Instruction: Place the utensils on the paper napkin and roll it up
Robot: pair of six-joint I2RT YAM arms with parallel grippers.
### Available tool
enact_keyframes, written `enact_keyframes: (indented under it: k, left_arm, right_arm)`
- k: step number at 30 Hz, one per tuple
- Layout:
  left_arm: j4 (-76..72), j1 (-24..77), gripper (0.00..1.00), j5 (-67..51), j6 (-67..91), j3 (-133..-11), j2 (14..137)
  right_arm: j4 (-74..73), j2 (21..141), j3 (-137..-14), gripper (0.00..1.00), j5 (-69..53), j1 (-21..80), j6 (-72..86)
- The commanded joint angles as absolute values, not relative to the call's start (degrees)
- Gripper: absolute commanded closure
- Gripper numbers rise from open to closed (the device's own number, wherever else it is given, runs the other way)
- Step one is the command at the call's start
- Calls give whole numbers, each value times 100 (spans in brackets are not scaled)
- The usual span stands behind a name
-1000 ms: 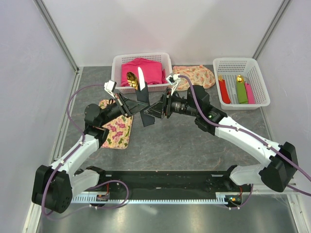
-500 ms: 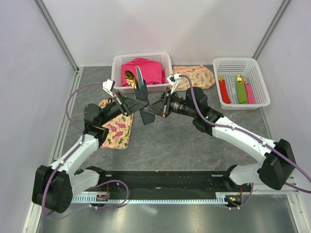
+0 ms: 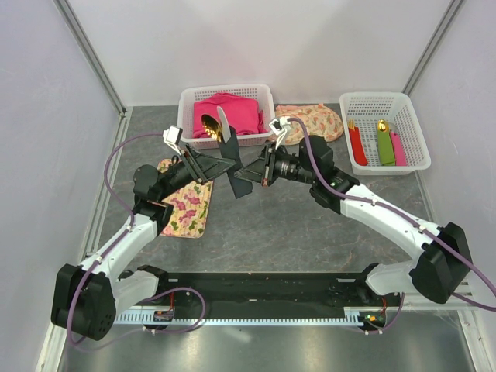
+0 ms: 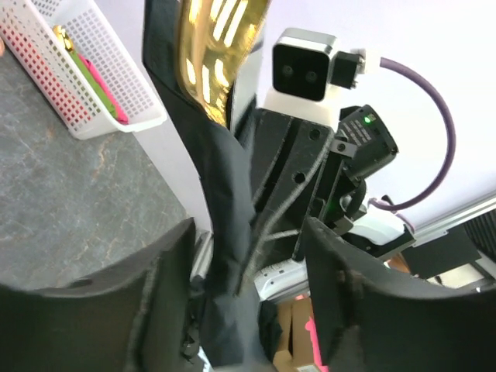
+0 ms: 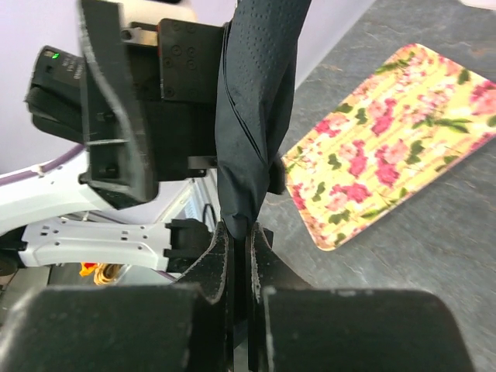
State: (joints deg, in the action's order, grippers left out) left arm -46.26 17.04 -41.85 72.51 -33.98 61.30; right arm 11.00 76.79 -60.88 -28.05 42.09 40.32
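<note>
The black paper napkin [image 3: 231, 159] is wrapped round the utensils as an upright bundle held in the air at mid-table. A gold spoon head [image 3: 210, 125] and a silver blade [image 3: 223, 120] stick out of its top. My right gripper [image 3: 249, 175] is shut on the napkin's lower end, which shows clearly in the right wrist view [image 5: 252, 116], pinched between the closed jaws [image 5: 246, 240]. My left gripper [image 3: 215, 163] is open. In the left wrist view its fingers [image 4: 167, 271] stand wide on either side of the napkin [image 4: 229, 232], below the spoon [image 4: 213, 46].
A floral mat [image 3: 186, 209] lies on the table left of centre, below the left arm; it also shows in the right wrist view [image 5: 387, 139]. A white basket [image 3: 186, 101] with pink cloth stands at the back. Another basket [image 3: 384, 99] with red, green and pink rolls stands at the right. A floral cloth [image 3: 314, 120] lies between them.
The bundle has tilted a little to the left and the right wrist has shifted slightly. Both grippers stay at the bundle in mid-air.
</note>
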Motion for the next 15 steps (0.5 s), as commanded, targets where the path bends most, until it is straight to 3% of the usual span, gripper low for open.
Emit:
enact_keyframes:
  k: [1, 4, 10, 15]
  left_arm:
    - [-4685, 1661, 30, -4139, 7164, -3525, 6073]
    - [-4588, 1670, 15, -4236, 7067, -3446, 6047]
    - [-4439, 1679, 11, -4683, 6786, -3261, 6003]
    - [-4360, 1723, 5, -5001, 6505, -3313, 6064]
  right_arm:
    - [1082, 7489, -6504, 100, -3023, 3885, 3762]
    - [853, 7374, -6530, 100, -3199, 3534, 3639]
    - [-191, 7373, -6925, 100, -4094, 2147, 2779]
    - [-1528, 8006, -7890, 100, -5068, 310, 1382]
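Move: The right gripper already holds the dark napkin roll, and the side basket with the coloured rolls lies about 38 cm to its right, 17 cm ahead and some 25 cm lower. The floral cloth bundle lies roughly 19 cm right and 20 cm ahead of the right hand; the pink-cloth basket's middle is 4 cm left and 22 cm ahead, both well below. From the left gripper, the side basket is about 41 cm right and 17 cm ahead. Keep the right gripper shut on the napkin roll and carry it out from between the left fingers, right and forward towards the side basket, about 18 cm, nearly level and gathering speed, turning the wrist clockwise some 15 degrees. Finish opening the already part-open left gripper, then ease it about 2 cm down and back. ##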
